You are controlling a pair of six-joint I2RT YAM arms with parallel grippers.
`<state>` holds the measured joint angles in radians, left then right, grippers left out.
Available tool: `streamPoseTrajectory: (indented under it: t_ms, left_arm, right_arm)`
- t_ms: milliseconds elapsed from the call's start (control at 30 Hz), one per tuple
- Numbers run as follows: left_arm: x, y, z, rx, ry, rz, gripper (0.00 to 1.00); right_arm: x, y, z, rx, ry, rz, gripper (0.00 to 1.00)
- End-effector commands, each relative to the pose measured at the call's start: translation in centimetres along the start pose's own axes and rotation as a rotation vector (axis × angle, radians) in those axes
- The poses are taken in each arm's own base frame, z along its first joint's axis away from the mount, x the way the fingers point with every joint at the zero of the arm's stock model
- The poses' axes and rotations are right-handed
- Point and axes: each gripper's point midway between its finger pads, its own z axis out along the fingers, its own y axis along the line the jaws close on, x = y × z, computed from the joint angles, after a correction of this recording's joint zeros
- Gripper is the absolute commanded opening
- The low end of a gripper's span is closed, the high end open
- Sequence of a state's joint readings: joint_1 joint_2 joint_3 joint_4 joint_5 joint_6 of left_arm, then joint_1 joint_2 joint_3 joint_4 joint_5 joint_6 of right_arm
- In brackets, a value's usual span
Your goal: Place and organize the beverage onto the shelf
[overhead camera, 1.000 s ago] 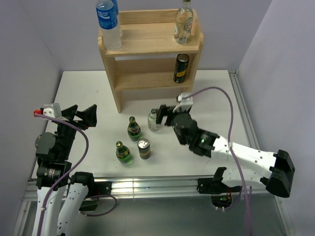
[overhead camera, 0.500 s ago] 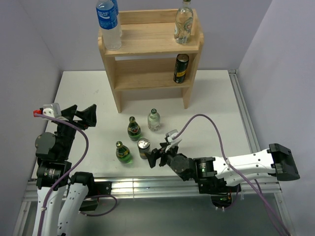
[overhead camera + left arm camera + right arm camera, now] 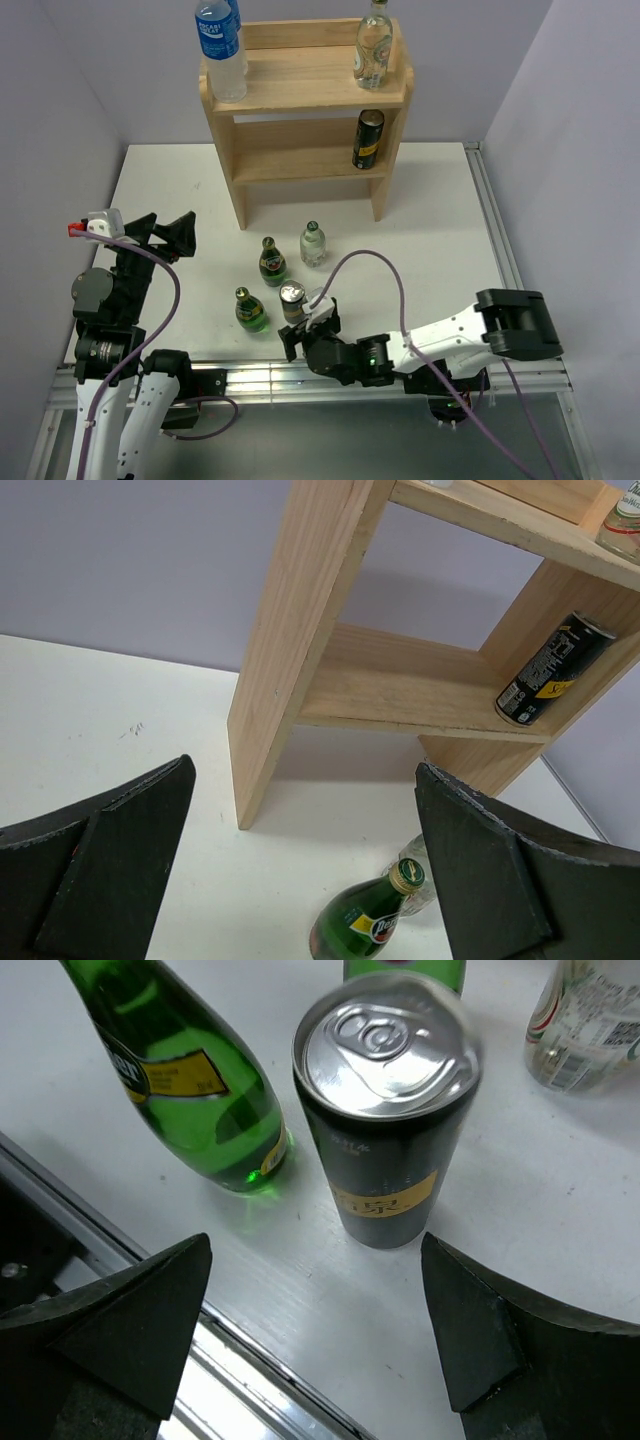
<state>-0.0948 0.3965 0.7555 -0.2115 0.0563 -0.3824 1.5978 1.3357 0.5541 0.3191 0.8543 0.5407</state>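
The wooden shelf (image 3: 300, 95) stands at the back. Its top holds a clear glass bottle (image 3: 374, 45); its lower tier holds a dark can (image 3: 367, 139), also seen in the left wrist view (image 3: 545, 670). On the table stand two green bottles (image 3: 272, 262) (image 3: 251, 310), a clear bottle (image 3: 313, 243) and a second dark can (image 3: 292, 302). My right gripper (image 3: 307, 330) is open and empty, low at the front edge, just short of that can (image 3: 385, 1110), with a green bottle (image 3: 185, 1070) to its left. My left gripper (image 3: 163, 240) is open and empty, left of the bottles.
A taller plastic water bottle (image 3: 220, 45) with a blue label stands at the left of the shelf top. A metal rail (image 3: 300, 378) runs along the table's near edge, right under my right gripper. Walls close in on both sides.
My right arm has pulled back from beside the clear bottle and swung down to the front edge, now low just in front of the table can. Left arm and drinks unmoved.
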Motion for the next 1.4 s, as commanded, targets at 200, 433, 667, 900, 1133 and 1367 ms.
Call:
streamPoseTrajectory:
  t_ms: [200, 433, 667, 900, 1133, 1367]
  left_arm:
    - [-0.4, -0.4, 0.0, 0.022, -0.013, 0.01, 0.99]
    - [-0.4, -0.4, 0.0, 0.024, -0.014, 0.01, 0.99]
    - [-0.4, -0.4, 0.0, 0.025, -0.013, 0.009, 0.99]
    - [-0.4, -0.5, 0.0, 0.027, -0.013, 0.009, 0.99]
    - [-0.3, -0.5, 0.0, 0.029, -0.009, 0.007, 0.99]
    - [-0.4, -0.5, 0.0, 0.028, -0.012, 0.009, 0.99]
  right_arm:
    - [-1.0, 0.5, 3.6, 0.086, -0.061, 0.051, 0.92]
    - [-1.2, -0.7, 5.5, 0.123, -0.084, 0.056, 0.92]
    - [-0.7, -2.2, 7.4, 0.173, -0.099, 0.044, 0.88]
    - [-0.2, -3.2, 8.4, 0.209, -0.12, 0.048, 0.71]
    - [-1.1, -3.4, 8.1, 0.209, -0.139, 0.04, 0.35]
    - [-7.5, -3.5, 5.2, 0.238, -0.204, 0.049, 0.0]
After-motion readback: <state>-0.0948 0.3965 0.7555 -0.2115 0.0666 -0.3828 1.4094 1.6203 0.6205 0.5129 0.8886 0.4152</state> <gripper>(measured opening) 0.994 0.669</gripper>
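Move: The can stands about 7 cm ahead of the open right hand and 2 cm to its left, its middle some 7 cm lower. A green bottle is about 11 cm to the left of the can and 3 cm nearer; a second green bottle is 10 cm beyond the can and 6 cm left of it; the clear bottle is 16 cm beyond it and 6 cm right. From the left hand, the can lies about 22 cm right, 6 cm back and 30 cm below. The can is approached by the right hand with open fingers, forward about 7 cm and down about 5 cm, while the wrist turns some 10 degrees clockwise. Either side of the can, just under its lid, the fingers close and pinch it, then the hand starts upward by about 1 cm, edging right. ##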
